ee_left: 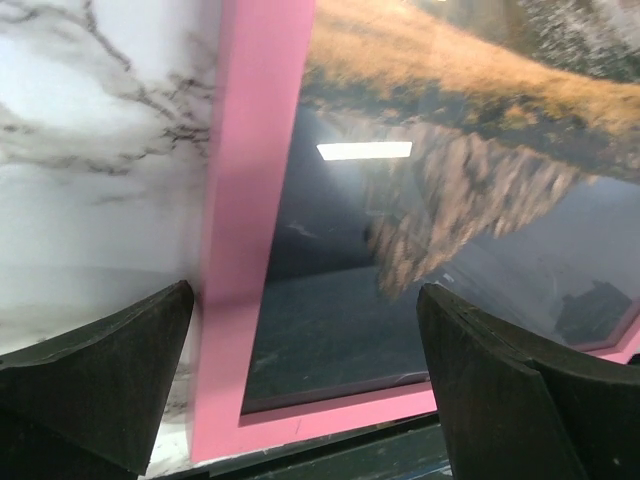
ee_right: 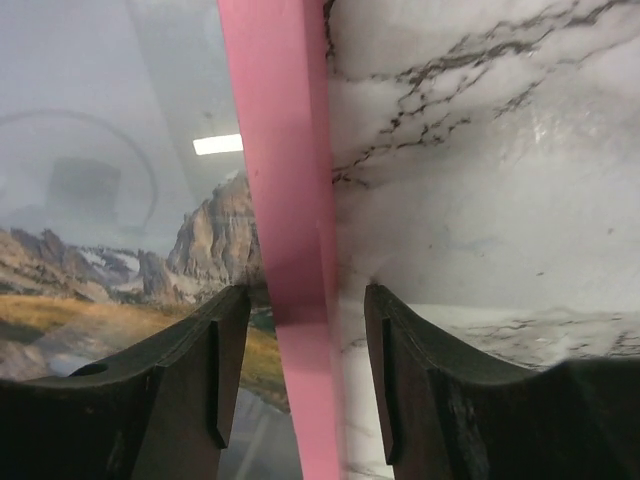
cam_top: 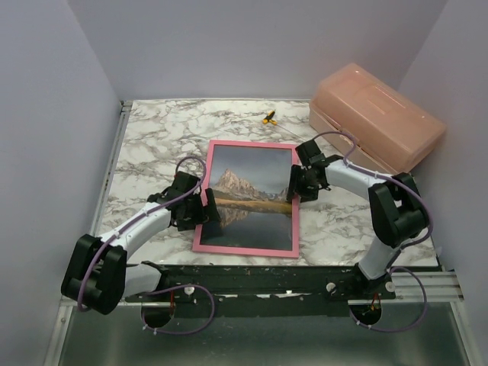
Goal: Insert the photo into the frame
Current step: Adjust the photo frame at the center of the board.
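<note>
The pink frame [cam_top: 244, 249] lies front up in the middle of the marble table, and the mountain-and-lake photo [cam_top: 252, 194] shows inside it under glass. My left gripper [cam_top: 207, 207] stands open at the frame's left edge, near its lower left corner. In the left wrist view the left gripper [ee_left: 307, 292] has its jaws wide over the pink edge [ee_left: 250, 200] and the photo [ee_left: 450, 180]. My right gripper [cam_top: 293, 185] is at the frame's right edge. In the right wrist view the right gripper [ee_right: 306, 291] straddles the pink edge [ee_right: 280, 150] with a gap on each side, beside the photo [ee_right: 130, 230].
A salmon plastic box [cam_top: 377, 114] sits at the back right corner. A small yellow-and-black object [cam_top: 268, 117] lies behind the frame. Bare marble table [cam_top: 152, 145] extends left of the frame. Walls close in the left, back and right sides.
</note>
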`<action>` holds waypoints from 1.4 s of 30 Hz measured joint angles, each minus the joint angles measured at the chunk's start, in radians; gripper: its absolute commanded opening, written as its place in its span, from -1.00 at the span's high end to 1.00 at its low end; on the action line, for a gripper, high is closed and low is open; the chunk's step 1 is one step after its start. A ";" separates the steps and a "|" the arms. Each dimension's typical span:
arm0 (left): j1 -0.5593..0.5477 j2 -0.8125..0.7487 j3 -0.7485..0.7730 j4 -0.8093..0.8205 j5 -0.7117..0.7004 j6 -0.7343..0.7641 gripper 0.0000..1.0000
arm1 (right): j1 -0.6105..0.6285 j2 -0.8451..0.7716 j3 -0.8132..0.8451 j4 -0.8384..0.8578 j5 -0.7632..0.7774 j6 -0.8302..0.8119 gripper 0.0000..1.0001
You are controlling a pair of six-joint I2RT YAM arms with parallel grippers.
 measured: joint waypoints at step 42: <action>-0.057 -0.756 -0.108 0.196 -0.354 0.163 -0.97 | -0.050 -0.951 -0.333 0.129 0.270 -0.005 -1.00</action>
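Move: The photo frame's middle lies about 11 cm right and 5 cm ahead of the left hand, some 2 cm below; its left rim runs between the open left fingers, about 2 cm left of the hand point. The right fingers straddle the right rim, the frame's middle some 12 cm to their left and 1 cm back. The screwdriver lies roughly 21 cm ahead and 7 cm left of the right hand, the pink case 18 cm ahead and 20 cm right. Left outer finger pushes frame's rim 4 cm rightward; both hands then rise some 17 cm, the right opening. ##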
